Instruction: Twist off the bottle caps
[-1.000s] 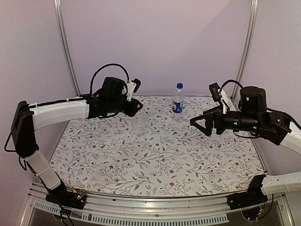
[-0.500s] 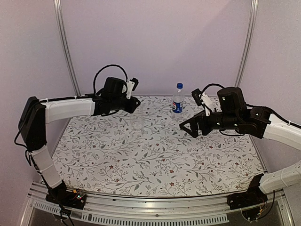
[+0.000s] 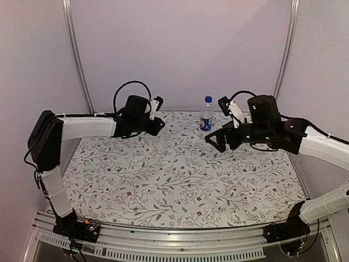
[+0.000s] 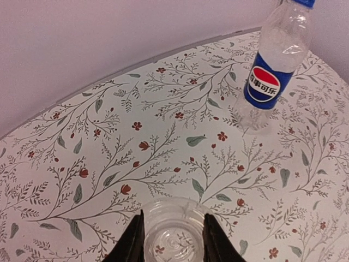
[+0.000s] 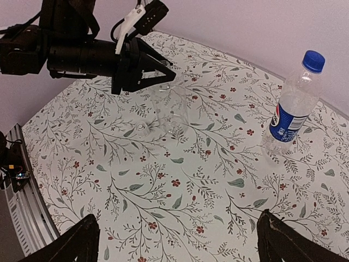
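Note:
The plain clear bottle stands upright mid-table toward the back. My left gripper is shut on its upper part, and the left wrist view looks straight down into the bottle between the fingers. A small clear bottle cap lies on the cloth just beside it. The Pepsi bottle stands at the back with its blue cap on. My right gripper hovers open and holds nothing, in front and to the right of the Pepsi bottle.
A floral cloth covers the table. Pale walls with metal posts close in the back and sides. An aluminium rail runs along the near edge.
My right arm has swung left and toward the back, closer to the Pepsi bottle, still open. The left arm has shifted its elbow while its gripper stays on the plain bottle.

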Action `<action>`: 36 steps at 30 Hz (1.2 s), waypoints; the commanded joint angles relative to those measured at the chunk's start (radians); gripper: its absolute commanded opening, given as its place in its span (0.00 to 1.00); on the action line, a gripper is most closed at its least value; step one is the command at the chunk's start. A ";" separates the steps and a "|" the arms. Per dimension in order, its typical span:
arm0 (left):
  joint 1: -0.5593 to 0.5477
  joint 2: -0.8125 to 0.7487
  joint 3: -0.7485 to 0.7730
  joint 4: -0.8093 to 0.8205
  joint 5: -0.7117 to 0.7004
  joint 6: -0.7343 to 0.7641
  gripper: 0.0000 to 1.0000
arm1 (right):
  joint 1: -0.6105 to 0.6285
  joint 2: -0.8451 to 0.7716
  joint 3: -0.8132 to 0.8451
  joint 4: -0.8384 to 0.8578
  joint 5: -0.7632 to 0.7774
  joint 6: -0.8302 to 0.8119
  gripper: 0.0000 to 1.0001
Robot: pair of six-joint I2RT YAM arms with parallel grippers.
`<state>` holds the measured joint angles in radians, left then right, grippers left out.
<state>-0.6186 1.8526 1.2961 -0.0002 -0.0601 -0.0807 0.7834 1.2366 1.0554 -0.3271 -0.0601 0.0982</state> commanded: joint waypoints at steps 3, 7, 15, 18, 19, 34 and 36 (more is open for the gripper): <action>0.007 0.022 -0.011 0.012 -0.002 -0.013 0.24 | -0.024 0.020 0.040 0.034 -0.006 -0.032 0.99; 0.008 0.022 -0.005 0.005 0.003 -0.020 0.43 | -0.035 0.035 0.046 0.039 -0.015 -0.035 0.99; 0.010 -0.035 0.006 0.003 0.010 -0.037 0.79 | -0.051 0.067 0.083 0.040 0.002 -0.052 0.99; 0.011 -0.062 0.007 0.003 0.013 -0.049 0.89 | -0.065 0.077 0.107 0.043 0.049 -0.043 0.99; 0.010 -0.072 0.007 0.003 0.013 -0.052 0.93 | -0.068 0.087 0.120 0.043 0.085 -0.037 0.99; 0.009 -0.319 -0.065 -0.043 0.026 -0.110 1.00 | -0.166 0.435 0.547 -0.049 0.278 -0.051 0.98; 0.009 -0.345 -0.074 -0.049 0.044 -0.115 1.00 | -0.181 0.492 0.608 -0.069 0.268 -0.052 0.97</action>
<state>-0.6186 1.5650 1.2549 -0.0616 -0.0528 -0.1680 0.6331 1.6344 1.5616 -0.3447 0.1909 0.0574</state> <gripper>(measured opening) 0.996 0.979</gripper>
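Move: The right hand, open and empty, has the Pepsi bottle about 32 cm ahead, some 2 cm to its left, its middle roughly 17 cm lower; the clear bottle stands about 17 cm ahead and 22 cm left of this hand. The left hand still pinches the clear bottle's top, its middle some 8 cm straight below, with the Pepsi bottle about 16 cm ahead, 21 cm to the right and 7 cm lower. Left opens, frees the clear bottle, rises 11 cm; open right goes 15 cm forward and up towards Pepsi bottle. ##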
